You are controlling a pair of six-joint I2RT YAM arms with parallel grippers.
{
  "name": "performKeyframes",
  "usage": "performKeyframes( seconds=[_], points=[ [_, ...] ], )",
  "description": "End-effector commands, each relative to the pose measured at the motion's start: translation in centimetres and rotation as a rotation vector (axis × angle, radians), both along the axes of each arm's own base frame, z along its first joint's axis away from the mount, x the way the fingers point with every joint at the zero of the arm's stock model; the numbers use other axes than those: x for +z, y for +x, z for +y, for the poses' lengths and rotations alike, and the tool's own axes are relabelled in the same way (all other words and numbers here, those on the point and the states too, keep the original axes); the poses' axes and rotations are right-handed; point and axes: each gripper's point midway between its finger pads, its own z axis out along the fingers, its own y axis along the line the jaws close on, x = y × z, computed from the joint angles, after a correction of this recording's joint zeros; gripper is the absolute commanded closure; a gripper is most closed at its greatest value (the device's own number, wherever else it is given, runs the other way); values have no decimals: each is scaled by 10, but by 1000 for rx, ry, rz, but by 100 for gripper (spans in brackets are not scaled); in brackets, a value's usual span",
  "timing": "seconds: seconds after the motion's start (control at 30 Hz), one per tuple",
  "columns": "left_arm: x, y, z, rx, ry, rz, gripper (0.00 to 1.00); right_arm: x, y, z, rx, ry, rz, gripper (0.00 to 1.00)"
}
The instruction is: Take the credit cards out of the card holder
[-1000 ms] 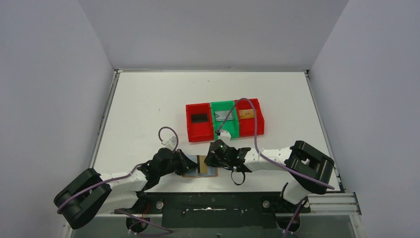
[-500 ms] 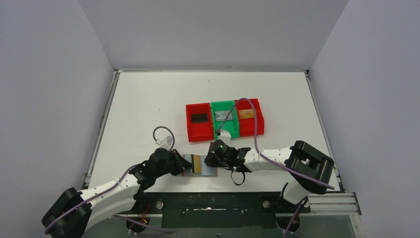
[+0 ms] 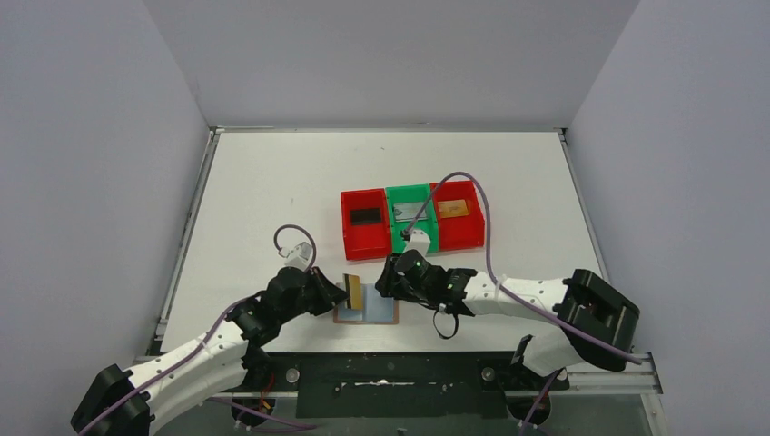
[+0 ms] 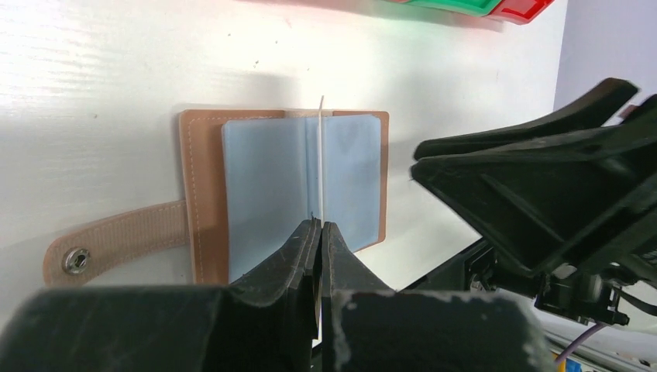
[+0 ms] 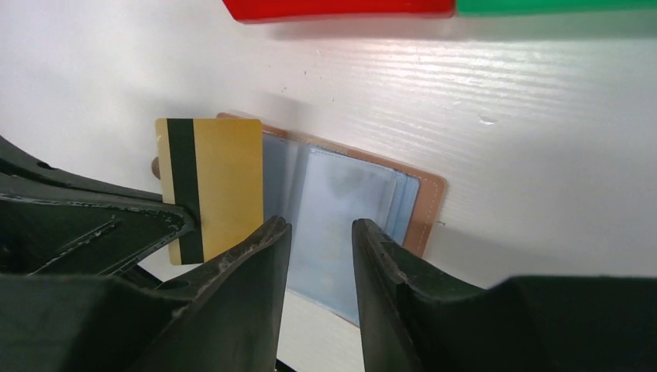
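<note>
The tan card holder (image 3: 367,312) lies open near the table's front edge, its grey-blue pockets (image 4: 271,194) facing up and its strap (image 4: 101,244) out to one side. My left gripper (image 3: 340,292) is shut on a gold credit card (image 3: 353,292) with a black stripe (image 5: 184,186), held clear of the holder's left half; the left wrist view shows this card edge-on (image 4: 320,167). My right gripper (image 5: 319,229) hovers open over the holder's (image 5: 349,209) right half with nothing between its fingers.
A row of bins stands just beyond the holder: a red bin (image 3: 364,234) with a black card (image 3: 366,215), a green bin (image 3: 419,238) with a silver card (image 3: 410,209), and a red bin (image 3: 459,232) with a gold card (image 3: 452,208). The two grippers are close together.
My left gripper has drawn the gold card out of the holder and raised it to the left. My right gripper has opened and shifted up off the holder.
</note>
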Motion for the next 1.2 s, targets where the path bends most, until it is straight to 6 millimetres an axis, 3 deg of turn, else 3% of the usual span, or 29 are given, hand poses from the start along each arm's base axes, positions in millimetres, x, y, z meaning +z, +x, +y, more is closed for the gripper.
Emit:
performKeyframes(
  seconds=[0.0, 0.07, 0.2, 0.33, 0.43, 0.63, 0.87, 1.17],
  points=[
    [36, 15, -4, 0, -15, -95, 100, 34, 28, -29, -140, -38, -122, 62],
    [42, 16, -3, 0, -8, -107, 100, 37, 37, -55, -234, -107, -134, 57],
    [52, 19, -1, 8, 0, -130, 100, 59, 58, -86, -300, -155, -199, 45],
    [58, 20, -1, 9, 1, -141, 100, 72, 81, -93, -273, -125, -215, 38],
    [62, 21, -2, 7, 1, -145, 100, 79, 94, -85, -227, -89, -223, 33],
    [77, 25, 7, 30, 45, -186, 100, 92, 112, -47, -105, -17, -234, 23],
    [98, 30, 32, 98, 123, -251, 100, 76, 134, -25, -80, -38, -186, 21],
    [104, 31, 40, 108, 167, -274, 100, 56, 142, 11, 32, -17, -115, 19]
  ],
)
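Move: The right hand, empty and part-open, has the front end of the wall between the left red bin and the green bin about 11 cm ahead, 2 cm to its right and 4 cm below. From it, the left red bin's middle is 21 cm ahead and 5 left, the green bin's 21 ahead and 8 right, and the card holder 5 left, 1 back. The left hand holds the gold card upright; from it the left red bin lies some 21 cm ahead and 6 right. Send the right gripper about 13 cm forward from the holder to the joint of the left red and green bins, bowing 9 cm to the right and rising before swinging back left and sinking slightly, fingers opening wide. Meanwhile keep the left gripper shut on the gold card, lift it about 8 cm, drifting left and a little forward, fingertips tilting up. ##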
